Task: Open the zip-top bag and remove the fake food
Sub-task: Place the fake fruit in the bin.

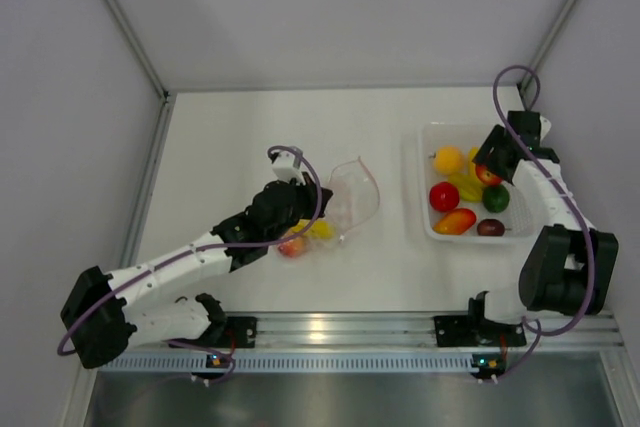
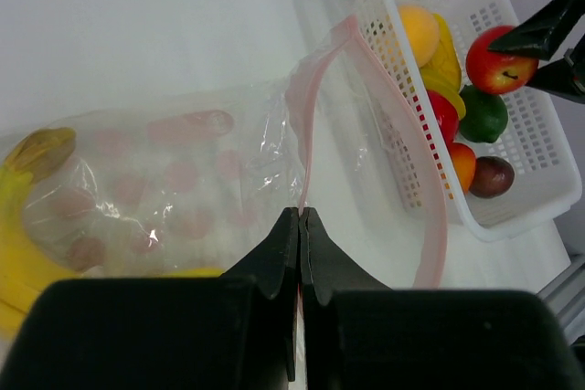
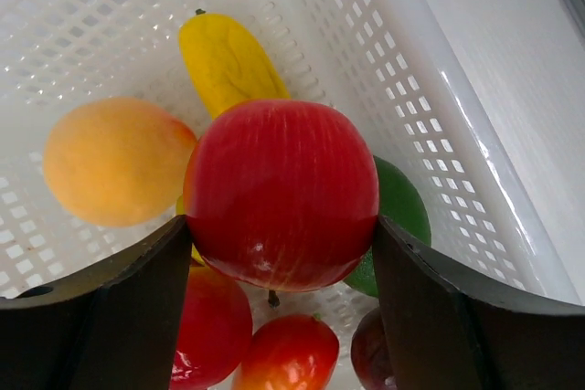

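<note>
The zip-top bag (image 1: pixel 352 197) lies mid-table with its mouth open, and its pink zip strip (image 2: pixel 306 125) arches up. My left gripper (image 2: pixel 300 216) is shut on the bag's edge beside that strip. Fake food is inside the bag: a yellow banana (image 2: pixel 18 253) and a red piece (image 1: pixel 292 245). My right gripper (image 3: pixel 283 221) is open around a red apple (image 3: pixel 283 194), which touches both fingers, over the white basket (image 1: pixel 421 147). The apple (image 2: pixel 498 61) also shows at the left wrist view's right edge.
The white perforated basket (image 3: pixel 366 34) holds an orange fruit (image 3: pixel 114 162), a yellow piece (image 3: pixel 228 57), a green lime (image 3: pixel 402 207), a red tomato (image 3: pixel 210 326), a red-orange piece (image 3: pixel 283 353) and a dark purple piece (image 3: pixel 370 353). Grey walls border the table.
</note>
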Tool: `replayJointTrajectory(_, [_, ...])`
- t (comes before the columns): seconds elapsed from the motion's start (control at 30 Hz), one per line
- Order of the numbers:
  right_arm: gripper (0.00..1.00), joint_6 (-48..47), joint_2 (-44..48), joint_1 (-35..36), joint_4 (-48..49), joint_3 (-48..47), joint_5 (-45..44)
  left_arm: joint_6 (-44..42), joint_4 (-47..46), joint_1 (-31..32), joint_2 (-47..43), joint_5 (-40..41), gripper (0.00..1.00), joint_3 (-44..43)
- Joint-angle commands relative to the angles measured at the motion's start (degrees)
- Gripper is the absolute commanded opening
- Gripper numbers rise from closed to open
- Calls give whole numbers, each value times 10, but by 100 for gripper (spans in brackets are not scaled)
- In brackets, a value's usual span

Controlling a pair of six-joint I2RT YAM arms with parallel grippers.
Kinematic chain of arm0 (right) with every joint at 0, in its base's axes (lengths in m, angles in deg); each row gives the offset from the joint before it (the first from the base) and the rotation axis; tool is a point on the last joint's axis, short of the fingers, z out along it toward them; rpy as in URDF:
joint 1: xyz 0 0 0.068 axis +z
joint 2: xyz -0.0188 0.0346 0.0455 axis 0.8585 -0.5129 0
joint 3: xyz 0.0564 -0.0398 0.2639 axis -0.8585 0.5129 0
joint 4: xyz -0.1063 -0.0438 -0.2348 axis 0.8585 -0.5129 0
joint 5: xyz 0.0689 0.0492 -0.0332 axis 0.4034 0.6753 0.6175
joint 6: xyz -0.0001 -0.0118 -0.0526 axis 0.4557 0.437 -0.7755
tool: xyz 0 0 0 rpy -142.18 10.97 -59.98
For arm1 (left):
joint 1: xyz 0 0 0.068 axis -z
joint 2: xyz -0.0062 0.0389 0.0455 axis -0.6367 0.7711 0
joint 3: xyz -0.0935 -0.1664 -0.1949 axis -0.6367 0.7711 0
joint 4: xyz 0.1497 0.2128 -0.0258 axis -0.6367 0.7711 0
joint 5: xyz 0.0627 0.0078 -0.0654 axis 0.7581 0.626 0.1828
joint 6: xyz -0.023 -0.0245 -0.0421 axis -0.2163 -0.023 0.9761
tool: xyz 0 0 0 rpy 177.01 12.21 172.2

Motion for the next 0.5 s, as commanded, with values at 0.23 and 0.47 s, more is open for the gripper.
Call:
replayJointTrajectory(0.23, [99,-27,58,-7,14,-34,23,-6,6,3,-10,-47,0,-38])
replayJointTrajectory(0.47, [99,-25,110,7,20,-18,162,-5,6,3,2,-54,0,-46])
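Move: My right hand holds the red apple inside the bin; the bin's middle lies about 3 cm left, 2 cm back and 3 cm below. Below the hand, the long yellow fruit is some 4 cm ahead and 3 cm left, the green avocado 5 cm back and 1 cm right, the star fruit 3 cm back and 6 cm left. From my left hand, the bin's middle is roughly 36 cm right, 3 cm ahead and 10 cm below. I open my right fingers wide straight away, letting go of the apple, then lift the hand about 4 cm clear of the fruit, easing to the left near the end. My left hand keeps its pinch on the bag's pink zip edge while drifting some 2 cm up, right and back. ##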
